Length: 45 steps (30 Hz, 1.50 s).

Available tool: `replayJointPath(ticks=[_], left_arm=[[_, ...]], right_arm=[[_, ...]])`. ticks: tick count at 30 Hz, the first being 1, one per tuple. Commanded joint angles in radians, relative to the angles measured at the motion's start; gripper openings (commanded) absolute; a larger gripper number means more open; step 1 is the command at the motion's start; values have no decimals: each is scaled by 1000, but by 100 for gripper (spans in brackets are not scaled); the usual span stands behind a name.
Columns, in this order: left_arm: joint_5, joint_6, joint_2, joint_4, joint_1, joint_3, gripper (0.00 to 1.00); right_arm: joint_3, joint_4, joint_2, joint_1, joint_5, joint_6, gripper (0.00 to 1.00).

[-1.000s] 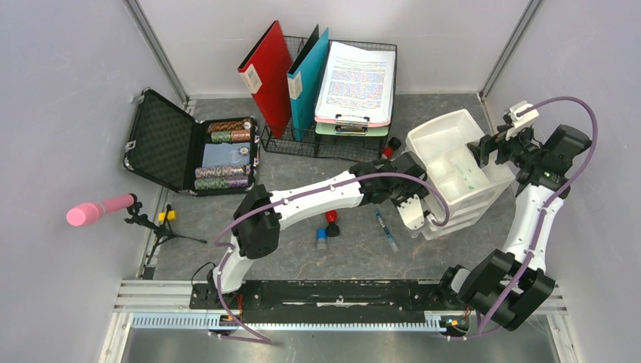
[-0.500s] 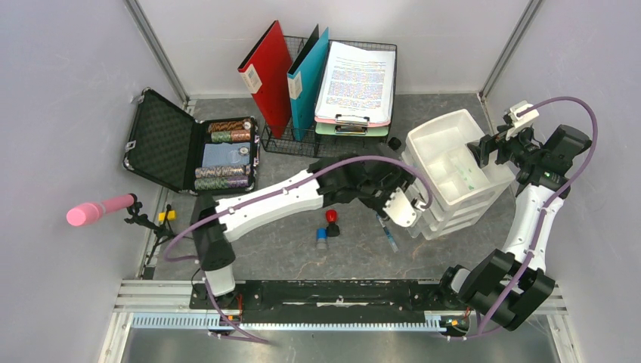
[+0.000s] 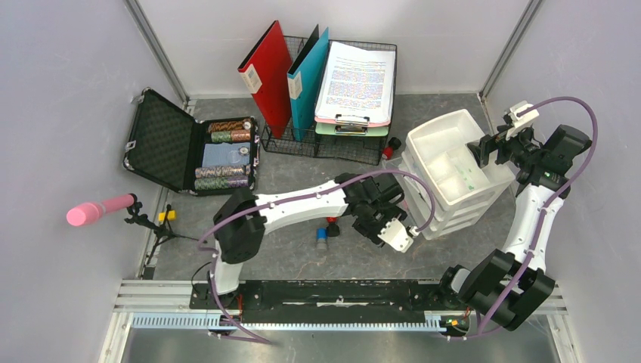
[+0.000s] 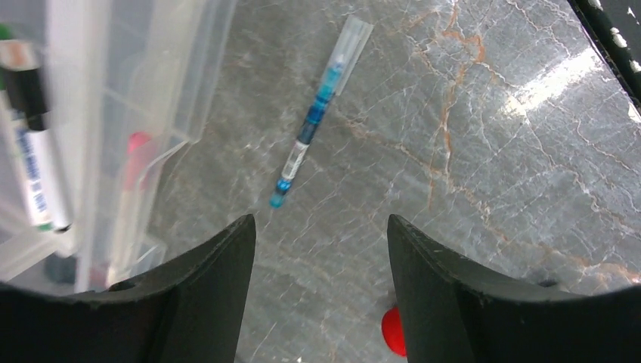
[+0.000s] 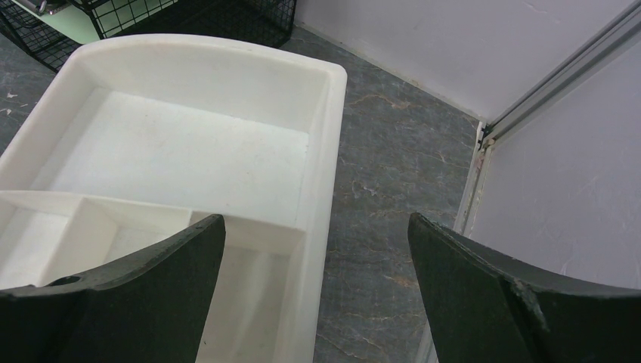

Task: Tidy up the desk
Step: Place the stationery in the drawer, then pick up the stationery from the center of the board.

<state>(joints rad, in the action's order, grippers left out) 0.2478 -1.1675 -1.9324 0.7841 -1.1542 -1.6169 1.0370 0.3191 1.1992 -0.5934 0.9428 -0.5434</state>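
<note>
The desk (image 3: 302, 261) is a dark grey stone-look tabletop. A blue pen (image 4: 314, 121) lies on it just beyond my left gripper (image 4: 321, 219), which hovers open with nothing between its fingers. In the top view the left gripper (image 3: 384, 225) sits in front of the white drawer unit (image 3: 453, 170) and covers the pen. The unit's clear drawers (image 4: 113, 151) hold markers. My right gripper (image 5: 317, 219) stands open and empty above the unit's right rim (image 5: 325, 151); in the top view the right gripper (image 3: 484, 151) is at the unit's far right side.
A red cap (image 4: 393, 333) shows by my left gripper's right finger. Loose markers (image 3: 323, 238) lie under the left arm. An open black case (image 3: 189, 151) of chips sits left, a wire rack (image 3: 332, 83) with folders and a clipboard behind, and a pink microphone (image 3: 98, 210) far left.
My left arm has drawn back from the drawer unit's front toward the near edge, over the pen, with its jaws wider than a second ago. The right arm has not moved.
</note>
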Motion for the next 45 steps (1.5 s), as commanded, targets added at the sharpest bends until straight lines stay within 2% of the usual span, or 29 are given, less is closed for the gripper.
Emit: replayJointPath(ticks=[1,7,29,33,39,45], left_arm=[[55,-18,-73,1,-4,-55,69],[55,-56,-160,2,-5,-100,62],[-27,-274,-314,65,-37,-191,56],[-56,-320,-343,113,-42,-219,53],[-121,-389,-403,282,-57,-293,49],[-190,-385,-454,354,-77,-321,39]], right_arm=[[-122,298,103,30,-70,-136,98],[-121,298,115,30,-75,-141,98],[-119,299,136,31,-79,-144,98],[-119,299,138,30,-79,-145,98],[-118,299,140,30,-78,-143,98],[-118,301,139,31,-79,-144,98]])
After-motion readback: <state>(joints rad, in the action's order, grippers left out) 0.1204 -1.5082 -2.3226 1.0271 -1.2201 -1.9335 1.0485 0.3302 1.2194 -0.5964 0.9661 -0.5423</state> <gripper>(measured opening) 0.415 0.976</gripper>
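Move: The blue pen lies on the table almost under the left hand, about 3 cm to its right, 1 cm back and some 10 cm below. The open drawer is roughly 8 cm ahead and 7 cm right; the red flashlight lies about 11 cm left and 2 cm ahead, the blue-capped bottle 14 cm left and 3 cm back, both 9 cm or so lower. From the right hand the pen lies about 26 cm left, 18 cm back and 25 cm below. Down onto the blue pen goes the left hand, sinking about 9 cm, fast at first and then easing, with a slight drift of 2 cm to the right. The wrist turns some 20 degrees clockwise and swings the tilted fingers nearer to vertical, while they close partway until their tips stand close on either side of the pen; no grip is seen yet. ##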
